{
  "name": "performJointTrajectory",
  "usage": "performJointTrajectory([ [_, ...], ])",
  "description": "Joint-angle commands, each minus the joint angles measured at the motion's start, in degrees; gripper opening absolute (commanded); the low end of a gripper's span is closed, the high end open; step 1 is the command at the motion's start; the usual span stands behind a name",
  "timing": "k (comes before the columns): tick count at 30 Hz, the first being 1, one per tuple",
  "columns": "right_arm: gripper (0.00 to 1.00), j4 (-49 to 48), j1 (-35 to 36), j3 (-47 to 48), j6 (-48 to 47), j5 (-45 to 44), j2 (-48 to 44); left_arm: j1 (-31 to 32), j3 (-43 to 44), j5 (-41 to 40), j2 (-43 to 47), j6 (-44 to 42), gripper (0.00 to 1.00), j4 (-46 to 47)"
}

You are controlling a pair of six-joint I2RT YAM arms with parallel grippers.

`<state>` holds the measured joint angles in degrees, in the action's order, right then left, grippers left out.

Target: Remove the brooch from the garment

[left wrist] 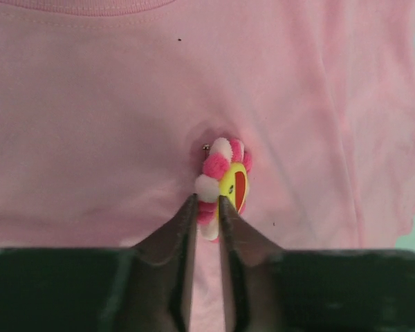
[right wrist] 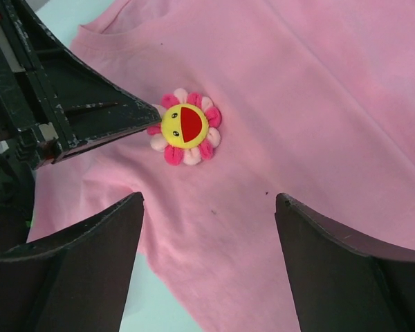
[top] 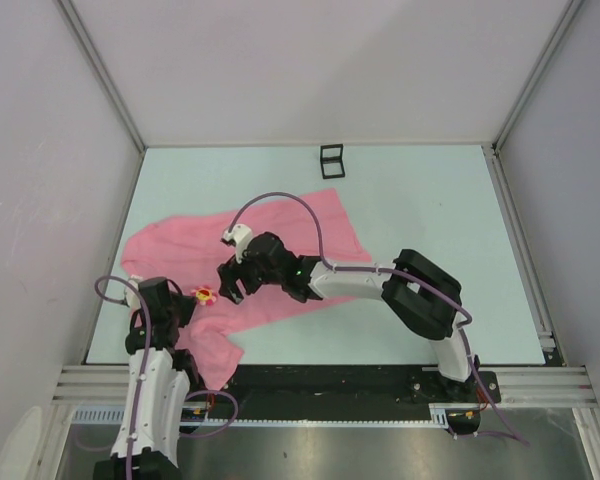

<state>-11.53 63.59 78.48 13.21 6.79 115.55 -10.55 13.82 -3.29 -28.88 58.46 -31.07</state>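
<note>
The garment [top: 280, 235] lies spread as a thin pink cloth over the left half of the table, with a rumpled end near my left arm. The brooch [top: 205, 296] is a small flower with pink and white petals and a yellow-red face, pinned on the cloth. In the left wrist view my left gripper [left wrist: 207, 200] has its narrow fingertips pinched on the lower petals of the brooch [left wrist: 225, 183]. My right gripper [right wrist: 209, 197] hovers open over the garment [right wrist: 318, 104], just short of the brooch [right wrist: 185, 127], with nothing between its fingers. The left gripper's fingers [right wrist: 104, 117] touch the flower's left edge.
A small black square frame box [top: 332, 160] stands at the back of the pale green table [top: 430, 220]. White walls close in the left, right and far sides. The right arm [top: 420, 295] reaches leftward across the near part of the table.
</note>
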Motion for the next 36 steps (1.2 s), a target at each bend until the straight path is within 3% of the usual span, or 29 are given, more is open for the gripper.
performJointTrajectory([
  [1, 0.82, 1.24, 1.53, 4.22, -4.49, -1.42, 2.22, -0.62, 2.69, 0.65, -1.17, -2.2, 0.09, 0.84],
  [3, 0.82, 1.6, 2.84, 5.02, -6.79, -2.74, 2.66, -0.53, 3.57, 0.48, -2.31, -2.91, 0.0, -0.21],
  [12, 0.72, 0.27, 5.58, 7.91, -13.04, -3.01, 6.0, -0.62, 9.11, 1.44, -12.51, -6.6, 0.0, -2.07],
  [21, 0.61, 1.43, 6.28, 13.72, -13.04, -2.13, 12.06, -0.62, 9.81, 5.57, -12.16, -8.27, 0.0, -0.92],
  [36, 0.57, -4.29, 7.86, 13.01, -14.62, -5.82, 14.27, -0.62, 10.78, 7.16, -11.11, -8.36, 0.0, -2.15],
])
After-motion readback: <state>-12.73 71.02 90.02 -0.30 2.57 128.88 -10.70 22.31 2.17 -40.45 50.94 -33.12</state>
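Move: The brooch's middle lies about 1 cm ahead of the left fingertips, 2 cm to their right and 1 cm below, with its edge already between the part-open fingers. From the right hand it lies some 8 cm left, 2 cm back and 6 cm down. The open right gripper hangs about 10 cm right of the left hand, 3 cm ahead and 5 cm above. The garment's near sleeve is roughly 14 cm back and 4 cm right of the left hand. Shut the left gripper on the brooch's petal edge, tipping the fingers slightly further down, then raise it about 1.5 cm, drifting a little right and turning clockwise. Meanwhile bring the right gripper left about 6 cm, down 4 and back 3 to the brooch's right side, narrowing its fingers to just over half open. ##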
